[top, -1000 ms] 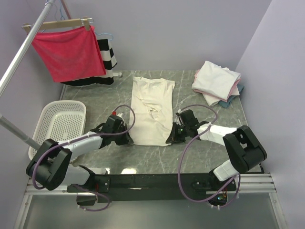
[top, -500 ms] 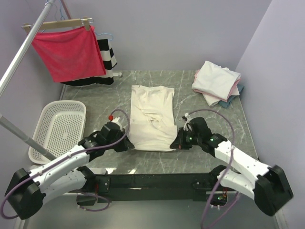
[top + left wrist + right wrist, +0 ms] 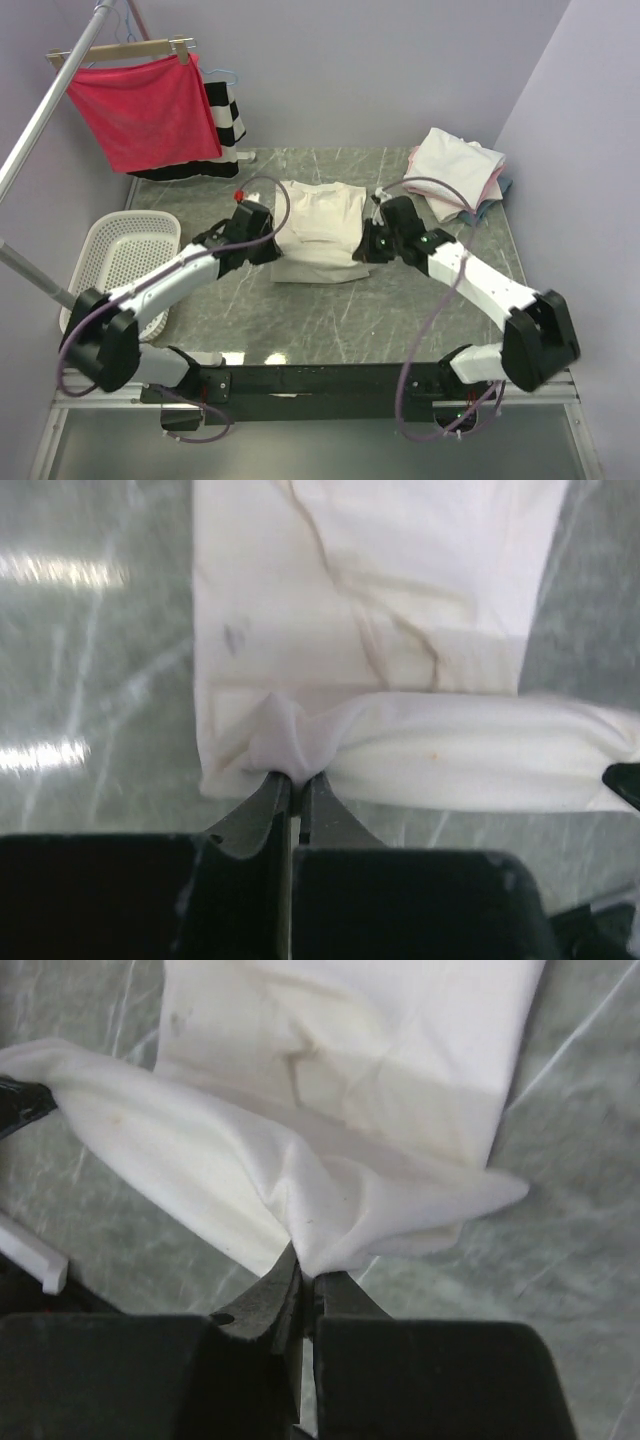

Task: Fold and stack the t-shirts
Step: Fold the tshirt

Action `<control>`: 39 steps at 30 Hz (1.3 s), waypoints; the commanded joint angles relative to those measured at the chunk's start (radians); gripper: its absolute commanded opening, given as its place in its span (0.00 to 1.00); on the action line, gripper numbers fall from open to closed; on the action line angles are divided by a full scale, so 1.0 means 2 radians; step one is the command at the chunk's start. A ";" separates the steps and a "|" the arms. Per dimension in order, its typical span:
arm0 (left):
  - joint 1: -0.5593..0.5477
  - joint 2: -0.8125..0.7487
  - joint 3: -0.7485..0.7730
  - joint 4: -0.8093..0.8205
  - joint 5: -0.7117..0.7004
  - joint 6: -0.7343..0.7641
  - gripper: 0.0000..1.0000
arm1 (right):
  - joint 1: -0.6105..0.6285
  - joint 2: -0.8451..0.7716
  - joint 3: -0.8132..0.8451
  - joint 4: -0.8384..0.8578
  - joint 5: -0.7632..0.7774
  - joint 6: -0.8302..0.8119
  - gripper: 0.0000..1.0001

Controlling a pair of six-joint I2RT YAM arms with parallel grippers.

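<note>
A cream t-shirt point(image 3: 318, 228) lies in the middle of the marble table, its near half lifted and carried over the far half. My left gripper point(image 3: 274, 246) is shut on the shirt's left hem corner point(image 3: 280, 742). My right gripper point(image 3: 366, 248) is shut on the right hem corner point(image 3: 320, 1230). The raised hem hangs between the two grippers as a sagging band point(image 3: 470, 760) above the flat part of the shirt point(image 3: 370, 1030). A stack of folded t-shirts point(image 3: 455, 172), cream on top with pink and blue edges below, sits at the back right.
A white perforated basket point(image 3: 120, 265) stands at the table's left edge. A red cloth on a hanger point(image 3: 145, 105) and a black-and-white striped garment point(image 3: 226, 115) hang from a rack at the back left. Purple walls close in the table.
Both grippers, still shut on the hem corners, have moved away from the near edge toward the back, carrying the shirt's lower half up over its upper half.
</note>
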 commanded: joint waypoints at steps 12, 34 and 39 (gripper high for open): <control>0.123 0.297 0.315 0.078 0.035 0.118 0.01 | -0.110 0.372 0.400 -0.032 -0.067 -0.097 0.00; 0.158 0.360 0.421 0.099 0.183 0.136 0.79 | -0.104 0.432 0.520 -0.027 -0.088 -0.105 0.75; 0.158 0.396 0.427 0.109 0.231 0.129 0.78 | -0.095 0.481 0.559 -0.038 -0.117 -0.089 0.74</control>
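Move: Both hands already hold the t-shirt's near hem, stretched between them about 12 cm above the table. From the left hand, the shirt's far left corner lies some 26 cm straight ahead and 11 cm below; the loose bend's middle lies 9 cm to its right, 2 cm back and 10 cm down. From the right hand, the far right corner is about 26 cm ahead, 2 cm right and 11 cm below, and the folded stack 27 cm ahead, 25 cm right and 8 cm below. Together, both hands carry the pinched hem forward over the shirt, nearly level for most of about 27 cm, then sink some 4 cm and open wide over the far edge to let the hem go. Opened, they spread slightly apart and rise clear, the left by roughly 8 cm from its lowest point and the right by less, with the left fingertips tilting up, before both draw a little inward above the fold. ##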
